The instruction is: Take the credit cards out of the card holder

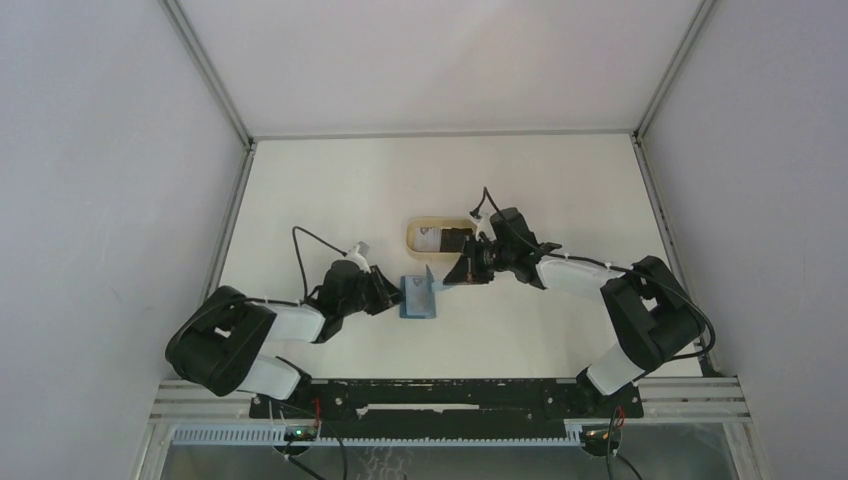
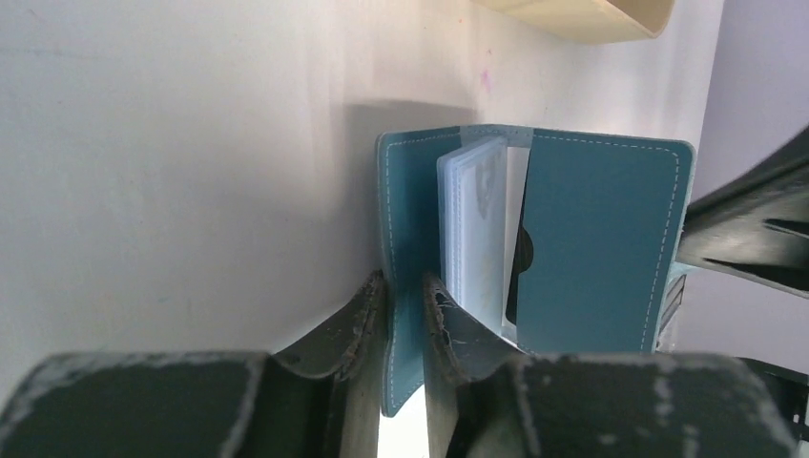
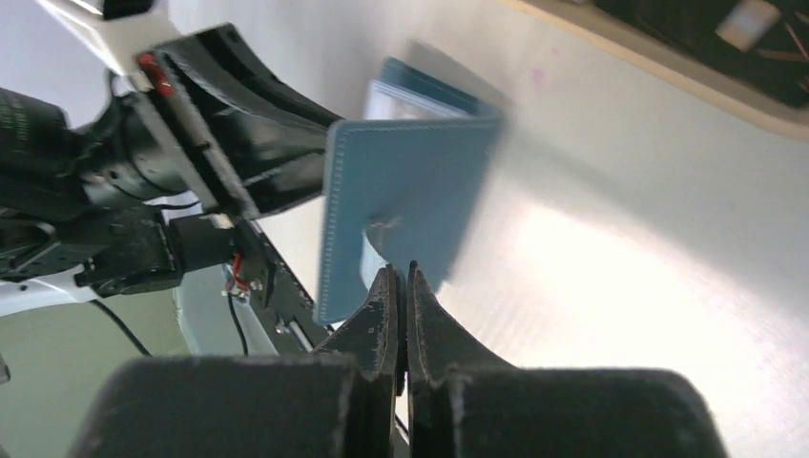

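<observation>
The teal-blue card holder [image 1: 418, 298] lies open on the table with its right flap raised. My left gripper [image 2: 404, 281] is shut on its left flap [image 2: 412, 210]. Pale inner pockets [image 2: 474, 229] fan out between the flaps, with something dark [image 2: 523, 258] behind the right flap [image 2: 596, 253]. My right gripper [image 3: 402, 270] is shut at the lower edge of that flap [image 3: 410, 191], seemingly on its small tab. A white card [image 1: 430, 238] and a black card [image 1: 458, 240] lie in the tan tray [image 1: 412, 230].
The tan oval tray sits just behind the card holder; its rim shows in the left wrist view [image 2: 582, 14] and the right wrist view [image 3: 668, 57]. Both arms meet at the table's middle. White walls enclose the table on three sides.
</observation>
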### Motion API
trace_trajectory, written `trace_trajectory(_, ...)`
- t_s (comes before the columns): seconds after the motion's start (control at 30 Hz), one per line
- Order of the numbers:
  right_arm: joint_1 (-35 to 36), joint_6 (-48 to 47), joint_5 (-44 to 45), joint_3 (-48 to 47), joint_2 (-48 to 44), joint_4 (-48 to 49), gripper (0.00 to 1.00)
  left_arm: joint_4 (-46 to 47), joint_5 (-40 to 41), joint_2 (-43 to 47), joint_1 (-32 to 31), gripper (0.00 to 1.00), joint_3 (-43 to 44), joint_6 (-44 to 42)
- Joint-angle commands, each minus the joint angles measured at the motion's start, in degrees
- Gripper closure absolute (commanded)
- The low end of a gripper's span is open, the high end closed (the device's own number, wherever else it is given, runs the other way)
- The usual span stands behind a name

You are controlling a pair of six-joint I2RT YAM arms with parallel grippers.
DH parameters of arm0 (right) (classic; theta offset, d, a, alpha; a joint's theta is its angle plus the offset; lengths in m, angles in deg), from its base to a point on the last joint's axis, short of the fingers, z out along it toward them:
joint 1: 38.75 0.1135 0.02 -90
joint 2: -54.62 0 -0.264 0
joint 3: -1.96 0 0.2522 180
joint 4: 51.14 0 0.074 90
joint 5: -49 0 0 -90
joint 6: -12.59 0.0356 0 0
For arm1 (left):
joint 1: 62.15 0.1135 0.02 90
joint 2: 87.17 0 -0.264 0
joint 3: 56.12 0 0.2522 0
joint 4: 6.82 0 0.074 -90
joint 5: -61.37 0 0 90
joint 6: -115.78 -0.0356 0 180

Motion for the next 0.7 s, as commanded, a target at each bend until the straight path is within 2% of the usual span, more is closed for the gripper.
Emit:
trace_trajectory(0.0,-0.5,-2.8,0.7,2.6,-1.5,-0.6,1.0,1.3,-1.1,-0.7,0.3,0.73,-1.0,0.9)
trace_trajectory(0.33,-2.4,-4.3,2.0,4.7,-1.5,-1.6,1.0,-12.1,4.4,3.2,1.3,0.57,1.9,-2.6)
trace_trajectory(0.5,-4.4,-5.5,1.8,5.5,-2.3,-2.0,1.0,-14.2,5.1,5.1,2.4,0.53,1.5,-3.0)
trace_trajectory(0.67,-4.6,-5.5,1.4,5.7,-1.9,-2.0,1.0,-11.8,3.4,5.5,2.6,0.52,1.1,-2.5)
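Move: The card holder's pocket page with the cards lies about 4 cm to the left hand's right, level with it and 1 cm lower; the tan tray is some 13 cm ahead and 9 cm to the right. The right hand, already pinching the strap on the raised cover, has that page about 6 cm to its left, 4 cm back and 7 cm below, while the tray sits about 9 cm straight ahead and 7 cm down. Keeping the strap pinched in its shut fingers, the right hand sinks about 4 cm and goes about as far to the right, slipping back slightly as well, so the strap draws the cover away from the pocket page. The left hand first hardly moves at the holder's left edge while its already parted fingers open to about twice their gap, then it backs off to the left by some 2 cm, rising a little, with the tips still close to the page's edge. ##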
